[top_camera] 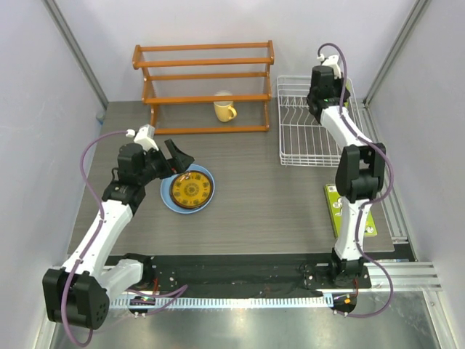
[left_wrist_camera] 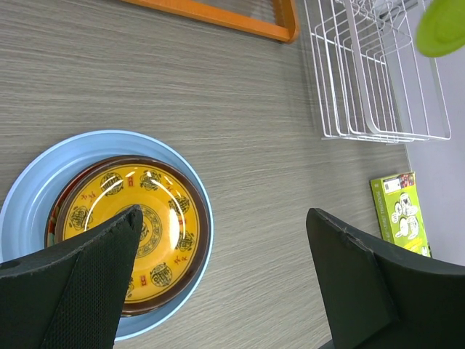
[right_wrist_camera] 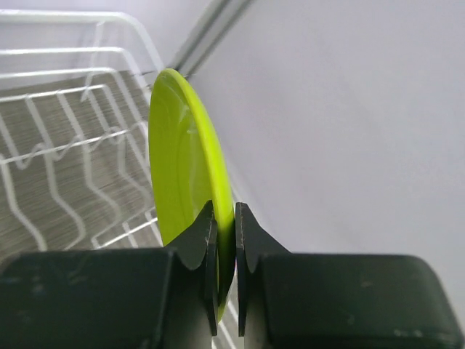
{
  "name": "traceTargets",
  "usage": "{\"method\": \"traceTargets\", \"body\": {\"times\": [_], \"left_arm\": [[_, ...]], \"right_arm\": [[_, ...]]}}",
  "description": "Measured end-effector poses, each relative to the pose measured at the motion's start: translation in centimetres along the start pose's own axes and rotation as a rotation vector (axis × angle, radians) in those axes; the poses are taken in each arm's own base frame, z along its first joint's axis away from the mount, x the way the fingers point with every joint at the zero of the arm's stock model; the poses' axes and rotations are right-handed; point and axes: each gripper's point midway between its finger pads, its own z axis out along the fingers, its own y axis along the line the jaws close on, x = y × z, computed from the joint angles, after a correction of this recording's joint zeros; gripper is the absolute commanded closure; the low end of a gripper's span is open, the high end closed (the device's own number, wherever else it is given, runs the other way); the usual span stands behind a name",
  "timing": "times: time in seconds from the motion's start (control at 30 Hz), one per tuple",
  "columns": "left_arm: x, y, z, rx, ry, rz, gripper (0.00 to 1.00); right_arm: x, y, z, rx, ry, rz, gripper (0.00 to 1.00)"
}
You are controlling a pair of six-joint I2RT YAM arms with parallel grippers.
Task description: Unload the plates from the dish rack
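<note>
The light blue plate (top_camera: 168, 198) lies flat on the table left of centre, and the yellow-brown patterned plate (top_camera: 190, 189) is stacked in it. In the left wrist view a thin dark red rim (left_wrist_camera: 51, 224) shows under the patterned plate (left_wrist_camera: 138, 240). My left gripper (top_camera: 176, 156) is open and empty well above the stack's far edge; its fingers (left_wrist_camera: 109, 254) stand wide apart. My right gripper (right_wrist_camera: 225, 218) is shut on the edge of the lime green plate (right_wrist_camera: 182, 160) and holds it upright above the white wire dish rack (top_camera: 299, 138). The rack (right_wrist_camera: 65, 145) shows no other plates.
An orange wooden slatted shelf (top_camera: 203, 87) stands at the back with a yellow mug (top_camera: 224, 110) on its lowest level. A green printed card (top_camera: 353, 211) lies by the right arm. The enclosure walls are close to the rack on the right.
</note>
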Motion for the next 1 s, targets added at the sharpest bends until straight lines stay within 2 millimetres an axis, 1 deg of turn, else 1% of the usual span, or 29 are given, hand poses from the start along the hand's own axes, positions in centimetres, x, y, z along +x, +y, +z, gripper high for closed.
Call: {"method": "traceTargets", "body": {"times": [0.03, 0.13, 0.23, 0.27, 0.3, 0.33, 0.4, 0.43, 0.47, 0.53, 0.57, 0.6, 0.63, 0.67, 0.73, 0.77, 0.83, 0.9, 0.97, 1.0], "left_arm": [[0.0, 0.0, 0.0, 0.0, 0.0, 0.0, 0.07], [-0.1, -0.1, -0.2, 0.003, -0.005, 0.001, 0.06], [-0.1, -0.3, -0.4, 0.008, -0.012, -0.004, 0.06], [-0.1, -0.3, -0.5, 0.01, -0.014, -0.006, 0.06], [-0.1, -0.4, -0.5, 0.016, -0.017, -0.015, 0.07], [-0.1, -0.5, -0.4, 0.019, -0.019, -0.02, 0.07], [0.0, -0.6, -0.3, 0.034, -0.025, -0.033, 0.08], [0.1, -0.7, -0.2, 0.044, -0.026, -0.041, 0.08], [0.3, -0.8, 0.0, 0.058, -0.028, -0.044, 0.08], [0.6, -1.0, 0.3, 0.089, -0.029, -0.062, 0.08], [0.8, -1.1, 0.5, 0.101, -0.029, -0.071, 0.08], [1.0, -1.2, 0.7, 0.117, -0.029, -0.08, 0.09], [1.2, -1.2, 1.0, 0.129, -0.026, -0.096, 0.09], [1.3, -1.3, 1.1, 0.139, -0.023, -0.102, 0.09], [1.6, -1.5, 1.6, 0.159, -0.021, -0.121, 0.09], [1.7, -1.5, 1.7, 0.165, -0.022, -0.126, 0.09], [2.0, -1.8, 2.1, 0.185, -0.026, -0.139, 0.1], [2.4, -2.1, 2.4, 0.203, -0.023, -0.148, 0.1], [3.0, -2.6, 2.7, 0.224, -0.021, -0.147, 0.1], [3.3, -2.8, 2.8, 0.233, -0.021, -0.148, 0.1]], "right_arm": [[-0.4, -1.5, -0.4, 0.022, -0.008, 0.013, 0.96], [-2.2, -4.5, -1.6, 0.055, -0.036, 0.072, 0.96], [-3.6, -6.8, -3.1, 0.032, -0.058, 0.165, 0.94], [-3.9, -7.2, -4.0, 0.003, -0.062, 0.201, 0.93], [-4.2, -7.5, -4.9, -0.042, -0.067, 0.236, 0.9], [-4.6, -7.7, -6.1, -0.096, -0.077, 0.274, 0.9], [-5.0, -7.6, -8.5, -0.202, -0.092, 0.345, 0.89], [-5.1, -7.4, -10.3, -0.266, -0.099, 0.376, 0.89], [-5.2, -7.1, -12.2, -0.329, -0.105, 0.401, 0.9], [-5.5, -5.7, -16.5, -0.472, -0.119, 0.433, 0.91], [-5.5, -4.8, -18.7, -0.549, -0.126, 0.448, 0.91], [-5.0, -3.8, -20.8, -0.64, -0.122, 0.465, 0.92], [-4.6, -2.2, -23.3, -0.738, -0.117, 0.459, 0.92], [-4.1, -1.3, -24.7, -0.8, -0.104, 0.461, 0.92], [-1.9, 0.6, -26.8, -0.921, -0.052, 0.465, 0.93], [-0.8, 1.3, -27.5, -0.966, -0.024, 0.466, 0.93], [2.0, 3.3, -29.2, -1.077, 0.062, 0.479, 0.93], [4.2, 5.0, -30.7, -1.17, 0.142, 0.5, 0.93], [5.9, 6.3, -32.2, -1.256, 0.214, 0.529, 0.93], [6.4, 6.8, -32.8, -1.286, 0.24, 0.545, 0.93]]}}
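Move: My right hand already holds the green plate, lifted above the dish rack, whose middle lies about 7 cm back, 8 cm to the left and 14 cm below. The plate stack I carry towards is roughly 27 cm back, 53 cm left and 20 cm lower; the mug is level with my right hand, about 42 cm left and 19 cm down. From my open left hand, the green plate is some 29 cm ahead and 57 cm right, at its height; the stack lies almost straight below, about 18 cm. Keeping my pinch on the green plate's edge, I swing my right hand quickly left about 26 cm and back some 22 cm, arching up over the dish rack's edge and then sinking again, towards my left hand. My wrist turns through some 80 degrees, bringing the fingers round from forward-right to forward-left and down. My left hand stays open, rolls its left side down and slides about 5 cm right, sinking slightly, to meet the plate. ##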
